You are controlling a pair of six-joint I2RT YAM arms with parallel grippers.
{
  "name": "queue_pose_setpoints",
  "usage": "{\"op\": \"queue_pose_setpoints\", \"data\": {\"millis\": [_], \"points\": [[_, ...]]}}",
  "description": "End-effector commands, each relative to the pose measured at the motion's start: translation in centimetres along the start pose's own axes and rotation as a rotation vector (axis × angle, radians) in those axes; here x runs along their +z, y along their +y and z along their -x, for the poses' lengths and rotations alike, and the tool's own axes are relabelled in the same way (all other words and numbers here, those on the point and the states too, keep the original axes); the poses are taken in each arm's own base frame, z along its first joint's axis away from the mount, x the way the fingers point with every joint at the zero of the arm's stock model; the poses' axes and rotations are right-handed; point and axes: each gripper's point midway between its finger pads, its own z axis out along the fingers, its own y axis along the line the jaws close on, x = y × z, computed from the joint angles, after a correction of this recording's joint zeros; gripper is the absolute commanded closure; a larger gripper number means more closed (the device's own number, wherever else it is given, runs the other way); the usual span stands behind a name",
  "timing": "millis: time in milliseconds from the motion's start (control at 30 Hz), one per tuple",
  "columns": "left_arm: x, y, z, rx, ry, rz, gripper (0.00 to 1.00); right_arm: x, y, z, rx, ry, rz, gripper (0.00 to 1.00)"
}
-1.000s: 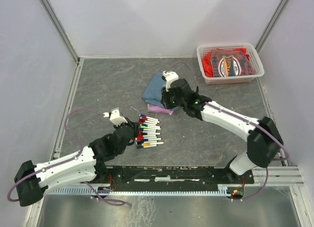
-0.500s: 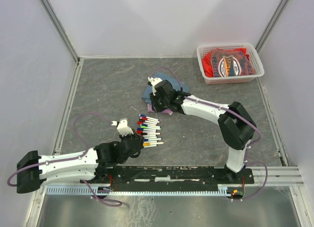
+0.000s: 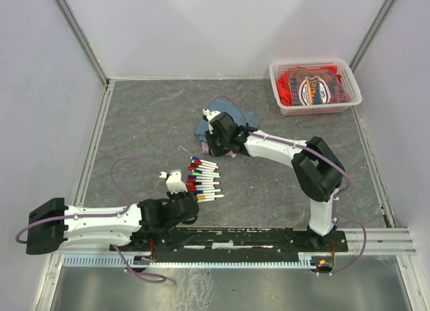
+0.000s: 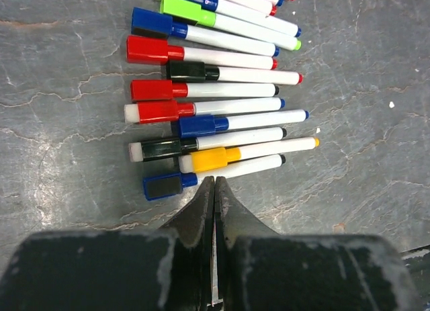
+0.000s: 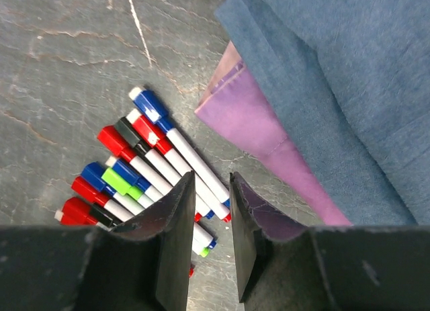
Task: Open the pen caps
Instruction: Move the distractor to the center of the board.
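Several white-barrelled pens lie side by side on the grey table (image 3: 134, 123), each with its pen cap on. The pen caps (image 3: 193, 179) are red, blue, green, black and yellow. In the left wrist view the caps (image 4: 158, 89) point left, with a blue one (image 4: 161, 187) closest. My left gripper (image 4: 213, 181) is shut and empty, its tips touching or just short of the nearest pen's barrel; from above, the left gripper (image 3: 187, 205) sits at the row's near end. My right gripper (image 5: 212, 178) hangs open and empty over the far end of the pens (image 5: 154, 160).
A blue cloth (image 5: 336, 76) lies over a purple cloth (image 5: 262, 129) just behind the right gripper (image 3: 216, 146). A white basket (image 3: 277, 89) holding red fabric stands at the back right. Walls close in the table's left, far and right sides.
My left gripper has slid along the pen row toward the near edge. My right arm has folded and lowered its gripper towards the far end of the pens.
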Motion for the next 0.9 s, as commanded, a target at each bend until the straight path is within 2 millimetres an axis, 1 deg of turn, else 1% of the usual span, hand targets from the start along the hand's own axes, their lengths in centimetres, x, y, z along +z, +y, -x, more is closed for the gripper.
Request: {"op": "queue_pose_setpoints", "data": {"millis": [0, 67, 200, 367, 433, 533, 600, 733, 867], "points": [[0.3, -0.7, 0.2, -0.065, -0.032, -0.017, 0.97, 0.7, -1.0, -0.7, 0.02, 0.013, -0.06, 0.65], [0.4, -0.6, 0.0, -0.061, -0.029, -0.017, 0.97, 0.9, -1.6, -1.3, 0.019, 0.029, -0.086, 0.65], [0.6, -0.7, -0.4, -0.045, -0.02, -0.018, 0.97, 0.9, -2.4, -1.9, 0.012, 0.039, -0.12, 0.65], [0.7, -1.0, -0.8, -0.034, -0.008, -0.027, 0.97, -0.4, -3.2, -2.8, 0.002, 0.06, -0.155, 0.65], [0.8, -1.0, -1.1, -0.029, 0.0, -0.03, 0.97, -1.0, -3.7, -3.6, -0.001, 0.075, -0.175, 0.65], [1.0, -1.0, -1.3, -0.021, 0.003, -0.031, 0.97, -2.0, -4.8, -4.7, -0.007, 0.097, -0.226, 0.64], [1.1, -1.0, -1.4, -0.018, 0.004, -0.033, 0.97, -2.7, -5.5, -5.1, -0.01, 0.1, -0.262, 0.64], [1.2, -0.8, -1.7, -0.01, 0.008, -0.032, 0.97, -3.6, -7.3, -5.4, -0.013, 0.104, -0.347, 0.64], [1.3, -0.2, -2.0, -0.01, 0.012, -0.024, 0.97, -4.0, -9.3, -5.3, 0.01, 0.105, -0.401, 0.64]]}}
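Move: The distractor, the folded blue cloth, has its middle about 16 cm ahead of the right gripper, 3 cm to its right and 6 cm lower. The pink cloth sticking out from under its near edge is some 6 cm ahead of the gripper, sideways level with it. The nearest pen's middle is about 5 cm left and 1 cm ahead. From the left gripper the distractor lies roughly 33 cm ahead and 12 cm right. Lower the right gripper beside the pen row, then sweep it rightward over bare table to just short of the pink cloth's right-hand corner, about 9 cm right and 4 cm down in all, easing back slightly. Tip the partly open fingers some 20 degrees steeper towards the table. Meanwhile sink the shut left gripper about 2 cm by the nearest pens. ##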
